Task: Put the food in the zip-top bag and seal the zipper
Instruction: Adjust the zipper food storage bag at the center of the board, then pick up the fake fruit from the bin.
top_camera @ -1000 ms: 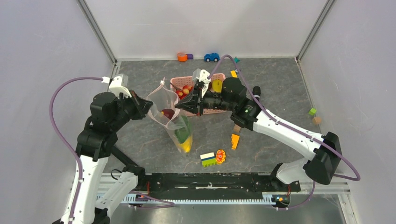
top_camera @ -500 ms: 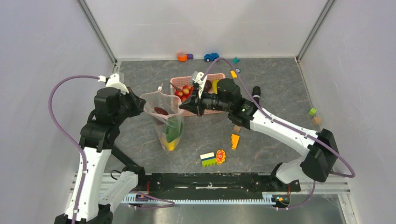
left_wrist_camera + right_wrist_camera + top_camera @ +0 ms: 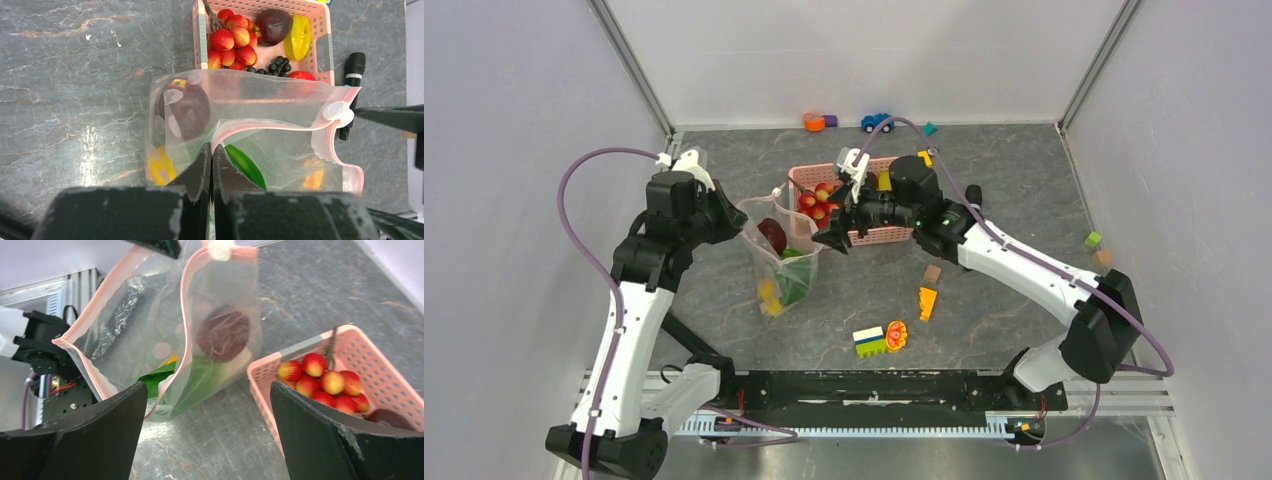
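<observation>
The clear zip-top bag [image 3: 779, 262] hangs from my left gripper [image 3: 736, 225], which is shut on its pink zipper [image 3: 270, 125] strip, fingers [image 3: 202, 165] pinched together on the near rim. Inside lie a dark red apple [image 3: 186, 107], green bok choy [image 3: 195, 382] and yellow citrus [image 3: 160, 167]. The bag's mouth gapes, with the white slider [image 3: 336, 111] at its far end. My right gripper [image 3: 836, 232] stands wide open and holds nothing, between the bag and the pink basket [image 3: 876, 238]. The basket holds lychees on a twig, another dark apple [image 3: 274, 25], dark berries [image 3: 275, 66] and a red fruit [image 3: 302, 75].
Loose toys lie on the grey table: a stacked block [image 3: 870, 341], an orange round slice [image 3: 896, 334], an orange wedge [image 3: 927, 302] and a brown block [image 3: 932, 272] in front of the right arm. A blue car [image 3: 877, 122] sits at the back wall.
The right gripper, shut at the bag's mouth before, now stands open and a little back toward the basket. The left arm is in about the same place, still holding the bag.
</observation>
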`<state>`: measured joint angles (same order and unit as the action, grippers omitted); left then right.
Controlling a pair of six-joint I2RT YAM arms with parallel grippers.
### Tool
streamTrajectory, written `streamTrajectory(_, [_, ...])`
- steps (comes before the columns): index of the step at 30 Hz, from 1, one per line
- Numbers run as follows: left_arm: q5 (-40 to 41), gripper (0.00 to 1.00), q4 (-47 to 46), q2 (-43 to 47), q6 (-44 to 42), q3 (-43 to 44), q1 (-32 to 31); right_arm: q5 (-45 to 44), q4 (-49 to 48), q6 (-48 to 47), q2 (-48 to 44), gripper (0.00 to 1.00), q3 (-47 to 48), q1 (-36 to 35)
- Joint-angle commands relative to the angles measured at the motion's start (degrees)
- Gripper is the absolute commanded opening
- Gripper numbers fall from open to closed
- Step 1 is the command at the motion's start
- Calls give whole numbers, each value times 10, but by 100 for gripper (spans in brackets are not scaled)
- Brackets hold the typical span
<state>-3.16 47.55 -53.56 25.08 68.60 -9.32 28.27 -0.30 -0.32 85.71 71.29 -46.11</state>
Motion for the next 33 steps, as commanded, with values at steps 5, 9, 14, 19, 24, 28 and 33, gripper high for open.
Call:
streamTrajectory(5, [-8, 2, -1, -10, 10, 8, 4, -79, -30, -18, -81, 98, -30, 55])
streamTrajectory(9, [-2, 2, -1, -4, 10, 8, 4, -91, -49, -1, -90, 98, -51, 86])
streamTrajectory(14, [-3, 2, -10, 18, 15, 2, 4, -122, -49, 51, -40, 98, -36, 123])
streamTrajectory(19, [-3, 2, -15, 30, 15, -1, 4, -189, -39, 76, 43, 98, 7, 132])
streamTrajectory(24, [-9, 2, -16, 29, 16, -1, 5, -191, -50, 65, 135, 98, 54, 130])
streamTrajectory(28, [-18, 2, -17, 26, 17, -3, 8, -202, -88, 15, 185, 98, 73, 114])
streamTrajectory(33, [-35, 2, -17, 15, 16, -3, 11, -195, -146, -80, 234, 98, 81, 91])
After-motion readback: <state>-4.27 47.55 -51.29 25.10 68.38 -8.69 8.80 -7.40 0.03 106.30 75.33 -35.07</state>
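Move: With my right hand, already open beside the bag's right lip, I go for the lychees in the basket, about 19 cm ahead, 2 cm left and 22 cm below. The black grapes sit some 16 cm ahead and 6 cm right, the dark fruit 22 cm ahead and 5 cm right; the bag's mouth lies about 10 cm left and 5 cm ahead, slightly lower. From my left hand the lychees are roughly 16 cm ahead and 12 cm right, far below. I draw my right hand clear of the bag, rising about 3 cm while swinging right and forward, then carry it on forward and down into a dive of some 15 cm over the basket, easing back left towards the lychees at the end. The wrist turns about 30 degrees clockwise and the fingers stay wide open; my left hand keeps its pinch on the bag. ##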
